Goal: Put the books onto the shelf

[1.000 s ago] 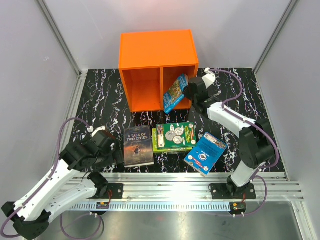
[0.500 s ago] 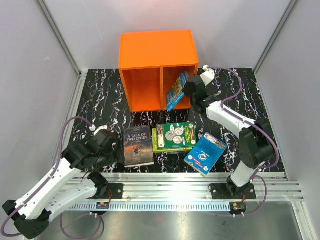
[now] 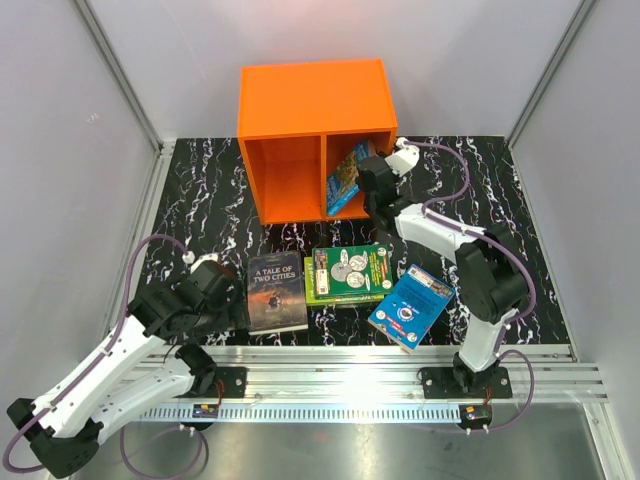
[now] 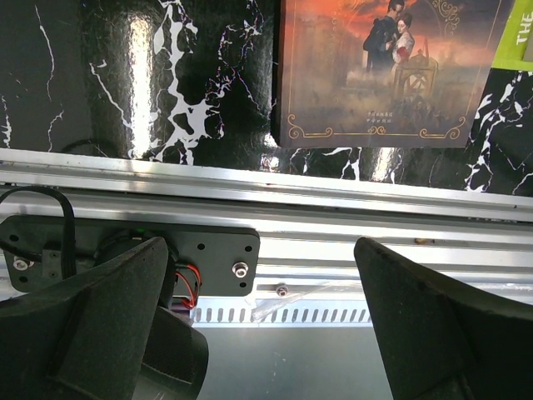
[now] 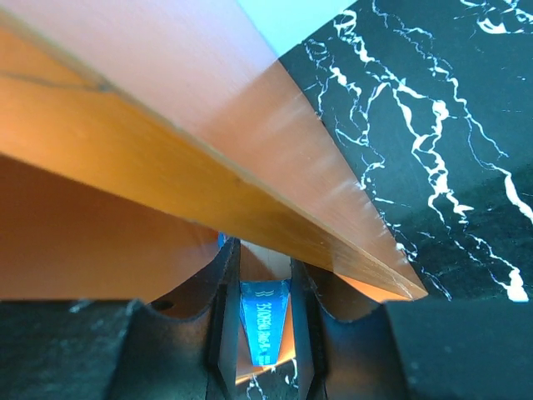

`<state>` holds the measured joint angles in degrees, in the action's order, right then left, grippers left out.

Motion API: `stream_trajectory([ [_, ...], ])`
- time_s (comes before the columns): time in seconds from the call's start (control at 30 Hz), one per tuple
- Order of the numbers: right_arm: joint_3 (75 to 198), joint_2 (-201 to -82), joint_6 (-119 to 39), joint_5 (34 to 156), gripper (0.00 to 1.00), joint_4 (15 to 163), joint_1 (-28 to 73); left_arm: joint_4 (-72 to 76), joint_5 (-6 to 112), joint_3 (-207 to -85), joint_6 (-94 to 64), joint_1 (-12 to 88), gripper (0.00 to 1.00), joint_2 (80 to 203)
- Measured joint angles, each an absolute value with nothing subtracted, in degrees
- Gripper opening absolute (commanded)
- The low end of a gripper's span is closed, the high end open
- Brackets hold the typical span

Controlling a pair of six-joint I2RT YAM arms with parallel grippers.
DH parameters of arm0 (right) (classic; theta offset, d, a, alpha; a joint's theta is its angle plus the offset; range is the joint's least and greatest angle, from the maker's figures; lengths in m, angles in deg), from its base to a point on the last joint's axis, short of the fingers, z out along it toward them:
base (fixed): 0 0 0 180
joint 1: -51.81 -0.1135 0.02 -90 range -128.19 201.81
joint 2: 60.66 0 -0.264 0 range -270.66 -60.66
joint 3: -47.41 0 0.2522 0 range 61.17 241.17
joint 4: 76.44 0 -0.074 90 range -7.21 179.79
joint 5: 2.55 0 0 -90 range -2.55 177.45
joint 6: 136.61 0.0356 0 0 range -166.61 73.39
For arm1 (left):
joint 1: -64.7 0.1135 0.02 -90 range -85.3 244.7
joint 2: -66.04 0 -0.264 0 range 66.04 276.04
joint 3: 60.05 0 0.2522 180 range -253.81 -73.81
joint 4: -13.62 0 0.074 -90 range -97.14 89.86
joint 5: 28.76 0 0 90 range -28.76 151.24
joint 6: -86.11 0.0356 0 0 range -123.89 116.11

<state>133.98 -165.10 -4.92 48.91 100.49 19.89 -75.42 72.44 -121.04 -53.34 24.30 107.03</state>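
Observation:
The orange shelf (image 3: 312,95) stands at the back of the table, with two upright compartments. My right gripper (image 3: 368,182) is shut on an illustrated blue-green book (image 3: 343,180), which leans tilted inside the right compartment. In the right wrist view the book's blue spine (image 5: 266,325) sits between my fingers (image 5: 218,337), under the shelf's orange wall (image 5: 208,167). The dark brown "A Tale of Two Cities" (image 3: 277,290), a green illustrated book (image 3: 347,272) and a bright blue book (image 3: 411,306) lie flat on the table. My left gripper (image 4: 258,333) hangs open and holds nothing, just left of the brown book (image 4: 383,75).
The table top is black marble-patterned (image 3: 200,200), with grey walls and metal posts on three sides. An aluminium rail (image 3: 380,365) runs along the near edge. The left arm's black base plate (image 4: 200,258) with its wiring lies right under the left gripper.
My right gripper has moved left and further in with the illustrated book, which now stands deeper in the right compartment. The left arm has barely moved.

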Motion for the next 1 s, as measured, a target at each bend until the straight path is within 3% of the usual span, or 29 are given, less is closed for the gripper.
stream_trajectory([
  [0.33,132.8,-165.2,-0.3,42.0,0.00,99.1,18.2,-74.7,72.5,-119.9,-53.1,24.3,0.99,107.0],
  [0.37,132.9,-165.2,0.6,41.4,0.04,98.4,18.0,-74.5,72.5,-119.8,-53.1,24.3,0.99,107.0],
  [0.4,133.2,-165.1,1.6,41.0,0.26,97.3,17.9,-74.3,72.5,-119.7,-53.1,24.3,0.99,107.0],
  [0.5,134.8,-165.1,4.1,41.0,0.71,92.9,17.7,-73.6,72.5,-119.7,-52.8,24.3,0.99,107.2],
  [0.57,135.4,-165.1,4.6,41.8,0.79,89.6,17.2,-73.3,72.5,-119.7,-52.7,24.3,0.99,107.5],
  [0.6,135.5,-165.2,4.5,41.9,0.89,88.0,16.9,-73.2,72.5,-119.7,-52.5,24.3,0.99,107.7],
  [0.7,135.5,-165.2,4.3,42.0,0.99,83.9,17.0,-72.9,72.4,-119.7,-52.3,24.3,0.99,107.8],
  [1.0,135.5,-162.4,3.6,43.9,1.00,75.4,17.0,-72.4,72.4,-119.7,-52.2,24.3,0.99,107.7],
])
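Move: The right hand still pinches the blue book at the mouth of the shelf's right compartment, close to its right side wall. The book's middle, and the place it is meant for, lie about 6 cm ahead, 4 cm left and 7 cm below. The green book is about 18 cm back, 4 cm left; the blue-white book about 29 cm back, 9 cm right. From the left hand, the held book is roughly 45 cm ahead, 26 cm right. Lets go of the blue book: the right hand, still gripped, first eases back and down a centimetre or so, then opens its fingers wide while drawing back out of the compartment mouth. It ends about 5 cm back, 4 cm lower and 2 cm to the right, the fingers tipped down some 15 degrees more. ##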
